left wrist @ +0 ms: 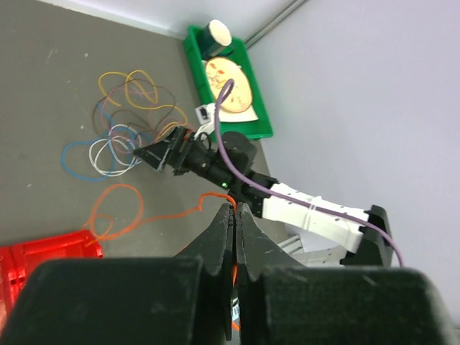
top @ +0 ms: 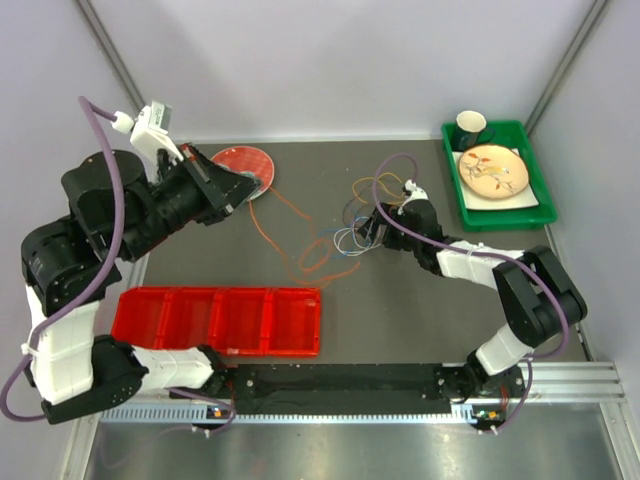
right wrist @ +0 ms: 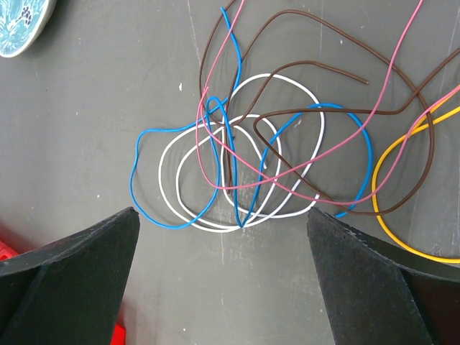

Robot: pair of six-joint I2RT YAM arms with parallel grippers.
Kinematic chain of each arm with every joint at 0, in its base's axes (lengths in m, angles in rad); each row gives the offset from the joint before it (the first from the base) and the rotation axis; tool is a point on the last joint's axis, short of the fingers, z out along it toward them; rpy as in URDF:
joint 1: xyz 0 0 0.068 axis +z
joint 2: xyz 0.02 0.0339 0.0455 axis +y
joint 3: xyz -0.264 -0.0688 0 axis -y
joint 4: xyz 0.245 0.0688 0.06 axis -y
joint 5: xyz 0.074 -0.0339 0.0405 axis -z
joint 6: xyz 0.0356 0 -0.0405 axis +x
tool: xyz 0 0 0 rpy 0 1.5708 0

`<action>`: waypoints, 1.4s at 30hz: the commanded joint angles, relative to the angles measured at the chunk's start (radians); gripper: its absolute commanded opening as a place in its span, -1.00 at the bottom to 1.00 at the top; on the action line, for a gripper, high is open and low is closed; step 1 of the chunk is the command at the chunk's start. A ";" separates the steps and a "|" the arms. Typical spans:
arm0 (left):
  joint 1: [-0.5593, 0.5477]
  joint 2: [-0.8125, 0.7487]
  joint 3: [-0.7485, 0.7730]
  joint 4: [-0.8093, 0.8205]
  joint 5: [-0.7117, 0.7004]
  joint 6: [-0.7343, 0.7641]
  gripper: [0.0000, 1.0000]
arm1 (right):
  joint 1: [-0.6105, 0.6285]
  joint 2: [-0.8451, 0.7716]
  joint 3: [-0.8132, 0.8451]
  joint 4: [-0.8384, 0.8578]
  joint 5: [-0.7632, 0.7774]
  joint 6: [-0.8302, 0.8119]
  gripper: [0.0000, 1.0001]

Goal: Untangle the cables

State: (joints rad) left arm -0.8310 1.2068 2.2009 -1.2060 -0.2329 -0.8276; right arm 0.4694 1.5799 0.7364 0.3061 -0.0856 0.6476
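The cables [top: 362, 212] lie tangled in mid-table: blue [right wrist: 154, 212], white [right wrist: 284, 86], pink, brown [right wrist: 316, 65] and yellow [right wrist: 384, 162] loops overlapping. An orange cable [top: 300, 240] hangs clear of the tangle, to its left, from my left gripper [top: 260, 188], which hangs by a red plate [top: 240, 160]. In the left wrist view that gripper [left wrist: 236, 210] is shut on the orange cable [left wrist: 118, 208]. My right gripper [right wrist: 221, 213] is open wide just short of the blue and white loops, with nothing between its fingers [right wrist: 86, 266].
A red compartment tray [top: 220, 320] lies at the front left. A green tray [top: 452, 160] at the back right holds a patterned plate [top: 493, 170] and a dark cup [top: 471, 125]. Walls enclose the table at the back and sides.
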 commanded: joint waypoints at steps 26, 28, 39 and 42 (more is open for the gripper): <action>0.001 -0.243 -0.315 -0.050 0.170 -0.177 -1.00 | 0.021 0.023 0.031 0.002 0.017 -0.009 0.98; 0.001 -0.262 -0.351 -0.052 0.170 -0.194 -1.00 | 0.028 0.026 0.038 -0.004 0.023 -0.012 0.98; 0.000 -0.377 -0.699 -0.055 -0.043 -0.196 -1.00 | 0.037 0.026 0.043 -0.021 0.029 -0.019 0.97; 0.001 -0.359 -0.750 -0.043 -0.078 -0.176 -1.00 | 0.037 0.031 0.047 -0.021 0.029 -0.019 0.98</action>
State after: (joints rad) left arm -0.8310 0.8345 1.4937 -1.3006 -0.2199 -1.0264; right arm 0.4957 1.6039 0.7380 0.2737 -0.0715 0.6460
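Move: The left hand, shut on the orange cable, is high above the red bin. The bin's right-end compartment lies almost straight beneath, about 49 cm down and 4 cm back. Of that compartment, the next one stands 11 cm to the left; the white cable coil on the table is some 25 cm farther out and 13 cm to the right. From the right hand, the end compartment lies about 23 cm back, 14 cm left and 5 cm below. Still pinching the orange cable, the left hand lowers it towards the bin's right-end compartment. It sinks about 18 cm, mostly in the later part, while drifting back and a little left, then edging slightly forward again; the fingers tip down some 25 degrees. The right hand, wide open by the white coil, eases down and back barely 2 cm. ##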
